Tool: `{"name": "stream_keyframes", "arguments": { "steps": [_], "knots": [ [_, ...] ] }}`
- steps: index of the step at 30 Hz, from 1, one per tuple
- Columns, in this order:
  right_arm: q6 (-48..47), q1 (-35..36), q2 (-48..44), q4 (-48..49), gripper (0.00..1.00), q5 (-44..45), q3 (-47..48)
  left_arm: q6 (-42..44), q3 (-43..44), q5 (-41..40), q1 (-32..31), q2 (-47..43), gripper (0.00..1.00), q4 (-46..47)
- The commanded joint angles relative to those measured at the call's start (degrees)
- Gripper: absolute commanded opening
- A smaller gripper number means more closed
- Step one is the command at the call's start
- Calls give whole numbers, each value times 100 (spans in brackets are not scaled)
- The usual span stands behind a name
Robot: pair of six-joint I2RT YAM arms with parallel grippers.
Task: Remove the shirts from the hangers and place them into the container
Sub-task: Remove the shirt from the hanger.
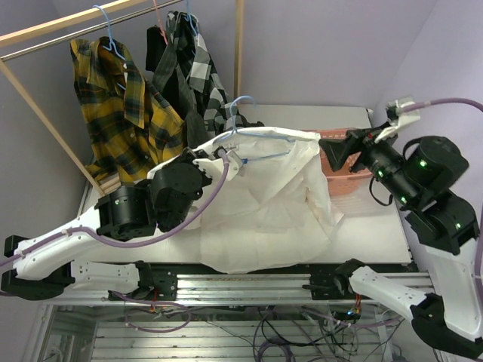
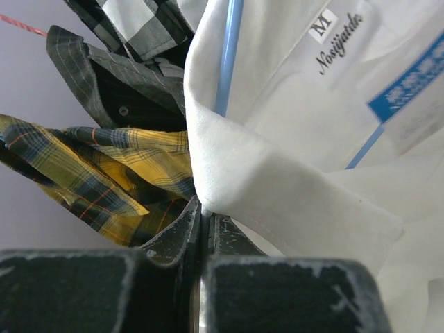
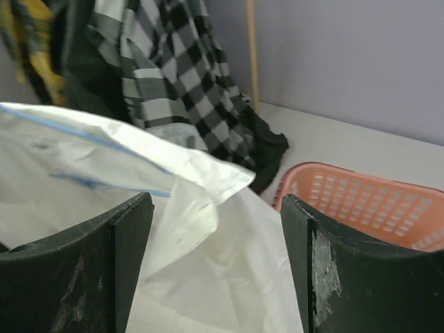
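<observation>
My left gripper (image 1: 229, 158) is shut at the left end of a light blue hanger (image 1: 243, 102), and the white shirt (image 1: 264, 204) draped on it spills onto the table. In the left wrist view the white cloth lies over the closed fingertips (image 2: 205, 220), and the blue wire (image 2: 229, 55) runs down under it towards them. The right gripper (image 1: 332, 151) stands open beside the shirt's right shoulder (image 3: 208, 277), holding nothing. Just behind it is the salmon-pink container (image 1: 355, 181). Yellow plaid (image 1: 124, 105), dark pinstriped (image 1: 157, 53) and checked (image 1: 198, 68) shirts hang at the back left.
A wooden rack with a slanted left pole (image 1: 45, 113) and an upright pole (image 1: 240, 45) stands at the back. A purple wall closes the far side. The basket's rim (image 3: 347, 172) shows past my right fingers, with the checked shirt (image 3: 173, 83) hanging beyond.
</observation>
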Motion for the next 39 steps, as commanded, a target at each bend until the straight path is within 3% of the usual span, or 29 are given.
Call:
{"name": "stream_keyframes", "arguments": {
  "steps": [1,8,23,25,29,33,39],
  "knots": [
    [600,-25,-381,111,73,-906,-155,-731,667,-57,18,190,7,-430],
    [1218,-25,-639,751,66,-2032,-1459,-1202,1196,69,17,484,7,-887],
    [1140,-25,-769,1920,64,-1536,-2637,-1382,1173,270,-9,346,7,-813],
    [1268,-30,-712,2138,55,-1479,-2769,-1391,1165,278,-9,379,7,-823],
    [1449,-25,-600,2256,3,-1127,-2925,-1400,1199,308,-18,401,7,-828],
    [1414,-25,-866,2146,0,-565,-2843,-1408,1085,166,-18,359,7,-887],
    [783,-27,-1047,1227,0,726,-2112,-1534,621,65,-18,87,7,-1000]
  ]
}}
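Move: The right hand hangs open above the white shirt's free right-hand edge, which lies about 5 cm to its left, 1 cm farther out and roughly 8 cm below. The blue hanger, still inside the shirt, has its middle some 15 cm left of this hand, 3 cm ahead and 5 cm lower; the container is roughly 22 cm ahead, 14 cm right and 40 cm down. From the left hand that free edge lies about 22 cm right, 2 cm ahead and slightly lower, around 3 cm. The right hand, already open, first draws back about 4 cm, then swings left and sinks some 10 cm to the white shirt's free edge beside the hanger, coming forward again while its wrist turns counter-clockwise and tips down, each by about 15 degrees. There its fingers shut and pinch the cloth, then pull it back to the right and slightly up as the wrist turns back clockwise, while the left hand keeps its grip on the other side of the shirt and stays almost in place, rolling a little. ##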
